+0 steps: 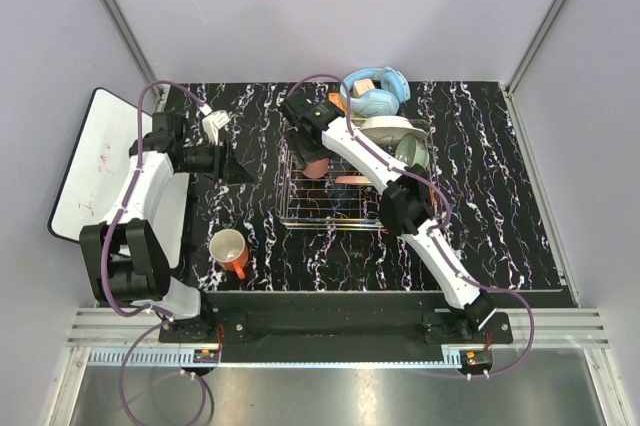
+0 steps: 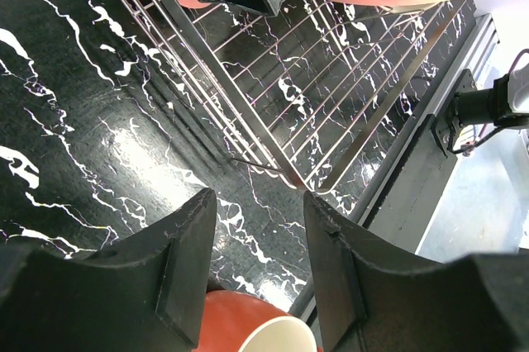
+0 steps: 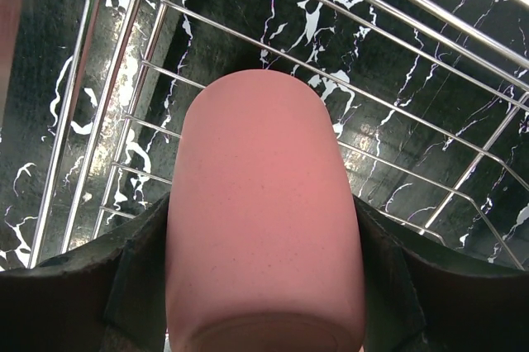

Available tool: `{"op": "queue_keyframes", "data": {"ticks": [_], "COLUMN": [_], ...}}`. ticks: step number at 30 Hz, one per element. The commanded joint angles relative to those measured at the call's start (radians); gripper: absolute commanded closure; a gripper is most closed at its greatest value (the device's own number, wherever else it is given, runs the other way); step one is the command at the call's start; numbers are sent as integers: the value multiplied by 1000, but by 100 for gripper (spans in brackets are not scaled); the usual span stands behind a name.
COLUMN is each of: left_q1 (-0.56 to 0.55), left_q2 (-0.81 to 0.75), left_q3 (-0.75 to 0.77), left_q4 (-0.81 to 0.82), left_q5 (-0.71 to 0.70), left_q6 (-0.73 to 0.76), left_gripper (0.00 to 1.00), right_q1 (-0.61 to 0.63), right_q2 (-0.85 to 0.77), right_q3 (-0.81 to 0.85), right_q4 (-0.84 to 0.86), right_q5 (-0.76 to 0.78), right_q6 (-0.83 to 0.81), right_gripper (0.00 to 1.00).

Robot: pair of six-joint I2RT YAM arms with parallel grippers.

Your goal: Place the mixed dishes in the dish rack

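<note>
The salmon-pink cup (image 3: 260,162) lies lengthwise between my right gripper's (image 3: 264,232) fingers, which are shut on its sides. It hangs over the left end of the silver wire dish rack (image 1: 335,208), where the right gripper (image 1: 312,151) reaches in from above. A pink-rimmed plate (image 1: 350,179) lies in the rack. My left gripper (image 1: 243,171) stands open and holds nothing, just left of the rack. The cream mug with the orange handle (image 1: 230,251) stands on the table nearer the arm bases. In the left wrist view the mug (image 2: 264,331) shows below the open left gripper (image 2: 260,203).
Light blue headphones (image 1: 375,91) lie at the back behind the rack. A cream-white bowl (image 1: 390,129) and a pale green bowl (image 1: 412,151) sit at the rack's far right. A white board with red marks (image 1: 85,161) lies off the table's left edge.
</note>
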Motion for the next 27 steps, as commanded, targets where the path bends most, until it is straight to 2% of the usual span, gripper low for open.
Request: {"op": "queue_keyframes", "data": {"ticks": [1,3,6,7,8,20,27], "left_q1": [4,4,4,4,4,4,4], "left_q2": [-25,-25,-25,-24,-22,-25,-53], "left_q3": [9,6,-2,-4,-7,-8,1], "left_q4": [7,5,4,2,2,-10,-44], "left_q5": [10,9,7,6,5,4,-54], "left_q6": [25,29,35,37,37,49,107], "left_gripper": [51,51,51,51,51,51,52], "right_q1": [10,10,11,11,14,23,65], "right_q2": [17,22,22,17,14,-75,-211], "right_q3": [0,-5,-6,-5,-5,41,-38], "right_q4": [42,47,51,55,59,82,75], "right_q5": [26,26,36,41,47,115,160], "right_q6": [-19,-21,-27,-30,-34,-62,-64], "right_gripper": [84,66,33,10,1,0,0]}}
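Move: In the back left corner of the rack, the upside-down pink cup already stands in the right hand's grip, its middle about 1 cm behind and 2 cm below the hand point. From that hand the pink plate's middle is some 11 cm right and 4 cm back, the white plate about 16 cm right and 8 cm ahead, and the green bowl 20 cm right and 2 cm ahead. The cup lies roughly 11 cm ahead of the idle left hand, 15 cm right and 10 cm below. Opening its fingers wide, the right hand lets go of the pink cup's sides and eases forward about 1.5 cm at nearly the same height. Then it starts to rise clear, about 2 cm in all, while the fingertips tip forward and up by some 5 degrees. ##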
